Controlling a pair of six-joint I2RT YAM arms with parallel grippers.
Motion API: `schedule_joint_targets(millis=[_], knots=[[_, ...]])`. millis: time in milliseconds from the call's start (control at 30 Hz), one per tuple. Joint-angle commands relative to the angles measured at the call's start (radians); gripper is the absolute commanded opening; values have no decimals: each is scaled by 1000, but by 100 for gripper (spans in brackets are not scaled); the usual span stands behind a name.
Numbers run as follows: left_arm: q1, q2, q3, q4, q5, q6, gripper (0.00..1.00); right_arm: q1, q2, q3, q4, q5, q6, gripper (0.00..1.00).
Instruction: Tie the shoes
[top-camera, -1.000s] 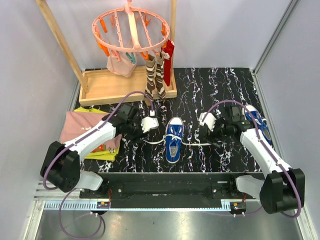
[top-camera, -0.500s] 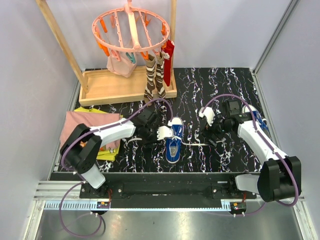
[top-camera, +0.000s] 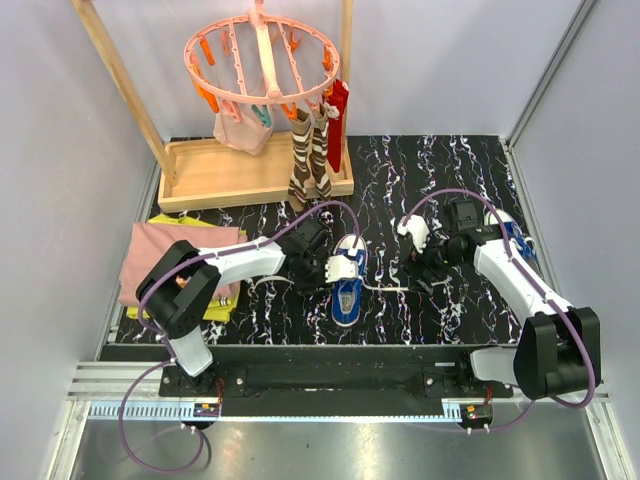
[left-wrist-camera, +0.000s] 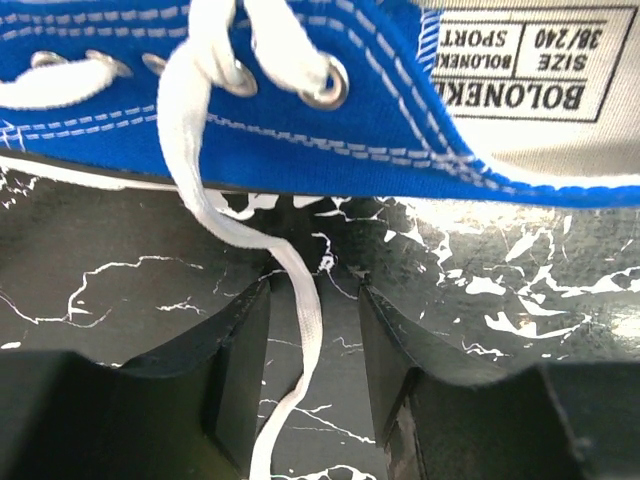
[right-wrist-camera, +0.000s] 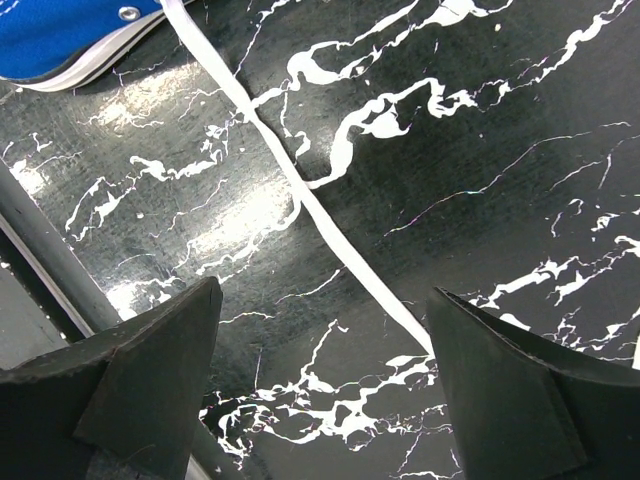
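Observation:
A blue shoe (top-camera: 347, 292) with a white toe cap lies at the middle of the black marble mat, its laces loose to both sides. My left gripper (top-camera: 336, 268) is at the shoe's left side. In the left wrist view the shoe (left-wrist-camera: 330, 110) fills the top and its left lace (left-wrist-camera: 300, 300) runs down between my fingers (left-wrist-camera: 240, 370) untouched, the left gripper (left-wrist-camera: 313, 290) open with a narrow gap. The right lace (right-wrist-camera: 300, 190) lies flat and ends by my right gripper's (right-wrist-camera: 322, 290) right finger; the jaws stand wide open. A second shoe (top-camera: 513, 236) lies behind the right arm.
A wooden rack (top-camera: 250, 170) at the back left carries a pink round peg hanger (top-camera: 262, 55), striped brown socks (top-camera: 310, 155) and a red sock (top-camera: 337, 125). Folded pink and yellow cloths (top-camera: 165, 255) lie on the left. The mat's near edge (right-wrist-camera: 40, 250) is close.
The left arm has swung right, up to the shoe's side, and its jaws have narrowed around the lace. The right gripper has shifted slightly and stayed open.

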Motion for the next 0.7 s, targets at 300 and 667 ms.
schedule_joint_targets(millis=[300, 667], knots=[[-4, -8, 56, 21, 17, -53, 0, 5, -13, 6, -2, 11, -32, 84], [53, -263, -69, 245, 221, -400, 0, 6, 7, -18, 25, -16, -50, 69]])
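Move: The left lace runs between the left hand's open fingertips, about 1 cm below their midpoint. The blue shoe's middle is roughly 7 cm to the right, 1 cm back and 2 cm higher; the lace crossing on top of the shoe is also about 7 cm right, but 3 cm ahead and 5 cm up. The right lace lies about 7 cm below the right hand, some 2 cm back and 2 cm to its left, with the blue shoe about 20 cm left, level fore and aft, and 4 cm below. Low beside the shoe, the left hand edges about 1 cm right towards it while its fingers shut completely, pinching the left lace close to the shoe's side, then it rises about 7 cm with the lace held, its left side tipping down some 15 degrees as it turns slightly counter-clockwise. The right hand all but stays over the right lace, its wide-open fingers beginning to narrow without gripping anything yet. ##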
